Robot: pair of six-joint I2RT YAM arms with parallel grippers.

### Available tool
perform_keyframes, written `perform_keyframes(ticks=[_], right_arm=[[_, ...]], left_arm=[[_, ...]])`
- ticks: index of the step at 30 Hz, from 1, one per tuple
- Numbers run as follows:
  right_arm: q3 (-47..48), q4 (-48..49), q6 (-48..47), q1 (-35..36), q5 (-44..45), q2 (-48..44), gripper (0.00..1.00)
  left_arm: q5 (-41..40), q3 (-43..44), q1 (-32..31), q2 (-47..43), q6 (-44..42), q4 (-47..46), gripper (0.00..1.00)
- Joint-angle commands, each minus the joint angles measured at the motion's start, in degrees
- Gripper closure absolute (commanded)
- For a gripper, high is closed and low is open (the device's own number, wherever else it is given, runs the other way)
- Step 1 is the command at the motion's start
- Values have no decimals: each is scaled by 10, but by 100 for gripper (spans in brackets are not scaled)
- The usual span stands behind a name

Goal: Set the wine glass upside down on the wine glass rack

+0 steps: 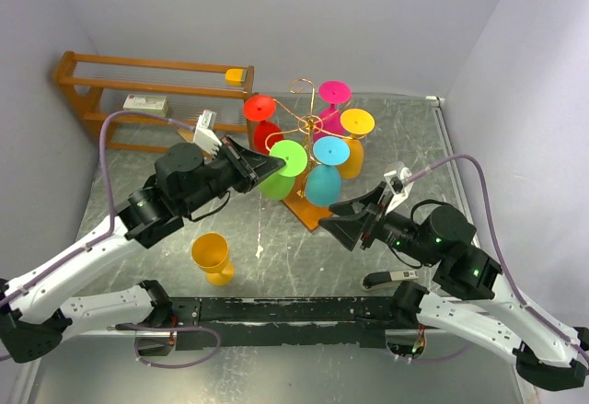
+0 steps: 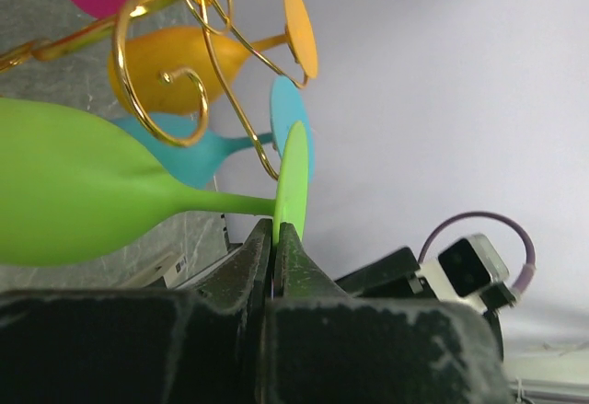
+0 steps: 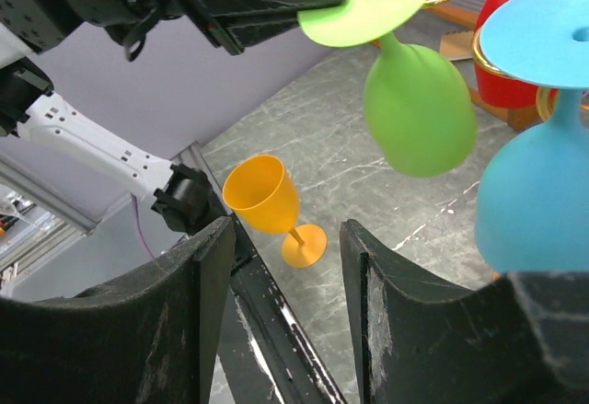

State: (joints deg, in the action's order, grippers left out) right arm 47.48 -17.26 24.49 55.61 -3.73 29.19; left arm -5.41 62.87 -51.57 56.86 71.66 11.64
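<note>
My left gripper (image 1: 274, 164) (image 2: 276, 231) is shut on the edge of the round foot of a green wine glass (image 1: 279, 183) (image 2: 74, 203) (image 3: 419, 100). It holds the glass upside down at the near left side of the wine glass rack (image 1: 300, 117) (image 2: 198, 100). The rack is a gold wire tree on an orange-brown wooden base (image 1: 307, 209). The green stem lies close beside a gold curl; I cannot tell if it sits in one. My right gripper (image 1: 339, 224) (image 3: 285, 231) hovers open and empty right of the rack's base.
Red (image 1: 265, 128), pink (image 1: 331, 100), orange (image 1: 354, 142) and teal (image 1: 324, 178) glasses hang upside down on the rack. A yellow-orange glass (image 1: 212, 255) (image 3: 263, 197) stands upright on the table near the left arm. A brown wooden shelf unit (image 1: 92, 80) stands at the back left.
</note>
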Motion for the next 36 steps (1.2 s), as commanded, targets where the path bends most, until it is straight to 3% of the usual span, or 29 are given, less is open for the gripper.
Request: perform_keyframes(ticks=[1, 36], right_arm=[[-9, -4, 6, 2, 19, -14, 51], [-15, -11, 43, 3, 75, -47, 51]], left_arm=[[76, 6, 29, 25, 28, -69, 93], [102, 38, 103, 87, 30, -122, 93]])
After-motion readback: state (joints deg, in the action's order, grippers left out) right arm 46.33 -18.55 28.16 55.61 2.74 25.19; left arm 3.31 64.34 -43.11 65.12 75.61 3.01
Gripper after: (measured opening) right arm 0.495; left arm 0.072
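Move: The green wine glass already hangs upside down, its foot pinched by the left fingers; the rack's free front-left slot for its stem is about 7 cm ahead, 3 cm right and 2 cm below. The hanging blue glass is some 11 cm right and 1 cm ahead of the left hand, the red one about 12 cm ahead and 4 cm left. From the right hand, that slot lies about 20 cm ahead, 8 cm left and slightly above. The green glass, held upside down by its foot, goes forward about 5 cm, stem first into the gap by the rack's curled front-left hook, as the left hand carries it on nearly level, drifting a little right and slowing at the end. The left fingers keep their pinch; the empty, half-open right hand eases some 2 cm right, away from the glasses. ##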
